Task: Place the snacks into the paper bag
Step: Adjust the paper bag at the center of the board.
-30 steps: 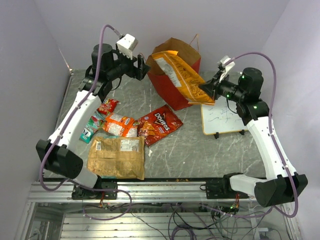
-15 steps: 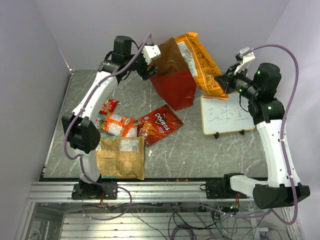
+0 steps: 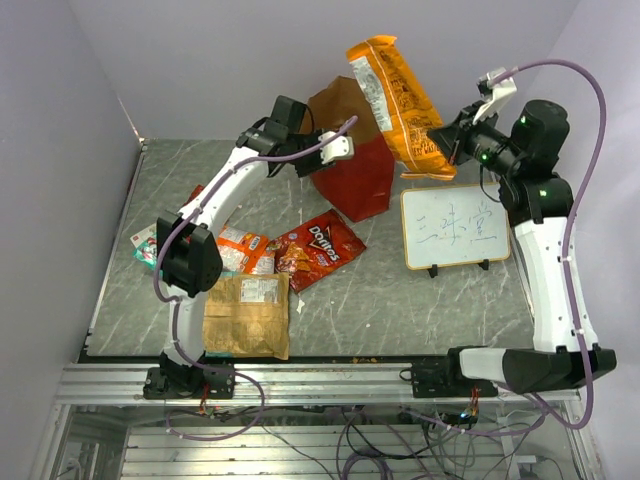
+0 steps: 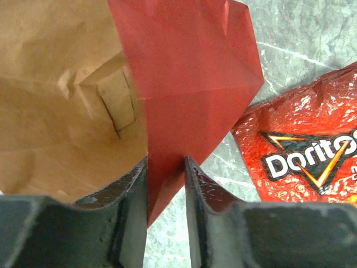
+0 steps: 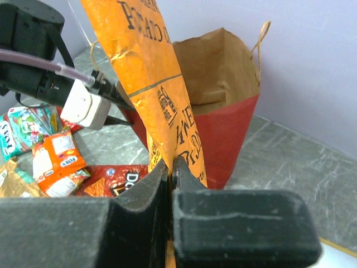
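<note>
The paper bag point(image 3: 362, 188), red outside and brown inside, stands tilted at the back of the table. My left gripper point(image 3: 345, 150) is at its rim. In the left wrist view the left gripper point(image 4: 166, 167) straddles the paper bag's point(image 4: 189, 72) red wall, jaws narrow with a gap still showing. My right gripper point(image 3: 447, 143) is shut on the lower edge of the orange chip bag point(image 3: 395, 100), held up above and right of the bag's mouth. The right wrist view shows the right gripper point(image 5: 170, 167) pinching the chip bag point(image 5: 150, 72) in front of the open paper bag point(image 5: 223, 67).
A red Doritos packet point(image 3: 318, 248), an orange packet point(image 3: 245, 250), a teal-white packet point(image 3: 145, 243) and a large kraft-brown pouch point(image 3: 245, 315) lie at the left and middle. A wood-framed whiteboard point(image 3: 455, 227) stands at the right, under my right arm.
My left arm swung right to the paper bag's rim and its jaws narrowed around the wall. My right arm lifted the chip bag up and to the right.
</note>
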Robot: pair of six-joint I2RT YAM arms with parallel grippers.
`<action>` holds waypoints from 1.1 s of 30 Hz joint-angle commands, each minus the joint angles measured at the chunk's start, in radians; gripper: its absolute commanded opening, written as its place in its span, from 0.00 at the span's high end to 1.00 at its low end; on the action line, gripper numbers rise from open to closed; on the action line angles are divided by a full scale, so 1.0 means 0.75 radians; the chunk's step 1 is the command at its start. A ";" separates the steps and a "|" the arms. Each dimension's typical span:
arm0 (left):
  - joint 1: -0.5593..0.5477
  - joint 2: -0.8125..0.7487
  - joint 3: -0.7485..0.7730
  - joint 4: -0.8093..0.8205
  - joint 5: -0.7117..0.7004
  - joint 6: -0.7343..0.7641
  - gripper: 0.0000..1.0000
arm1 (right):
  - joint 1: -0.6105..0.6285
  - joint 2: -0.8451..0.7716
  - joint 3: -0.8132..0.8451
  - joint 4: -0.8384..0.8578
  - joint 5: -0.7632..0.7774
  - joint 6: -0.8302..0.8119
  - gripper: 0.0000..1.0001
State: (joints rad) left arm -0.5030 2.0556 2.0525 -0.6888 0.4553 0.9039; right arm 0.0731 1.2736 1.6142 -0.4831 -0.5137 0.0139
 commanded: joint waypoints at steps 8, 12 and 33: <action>-0.209 -0.113 -0.046 -0.109 -0.194 -0.141 0.93 | 0.119 0.258 0.268 0.157 0.012 0.042 1.00; -0.253 -0.111 0.006 -0.175 -0.254 -0.256 0.93 | 0.151 0.350 0.335 0.199 -0.024 0.055 1.00; -0.316 -0.172 0.068 -0.289 -0.361 -0.426 0.93 | 0.329 0.638 0.498 0.162 -0.066 -0.001 1.00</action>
State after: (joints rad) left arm -0.7288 1.9610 2.0617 -0.8833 0.2272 0.6186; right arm 0.3145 1.7622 2.0003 -0.3824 -0.5957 0.0521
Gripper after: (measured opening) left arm 0.075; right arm 0.010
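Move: The paper bag's near-left rim already stands between the left hand's half-open fingers; the bag's middle lies about 10 cm right, 2 ahead and 8 below, and the Doritos bag 16 cm back, 3 right, 21 below. From the right hand, holding the orange bag, the paper bag is some 12 cm ahead, 11 left and 28 below, the whiteboard level ahead, 12 right and 42 below. Left pinches and drags the paper bag's rim about 10 cm back; right carries the orange bag left-forward over it. ##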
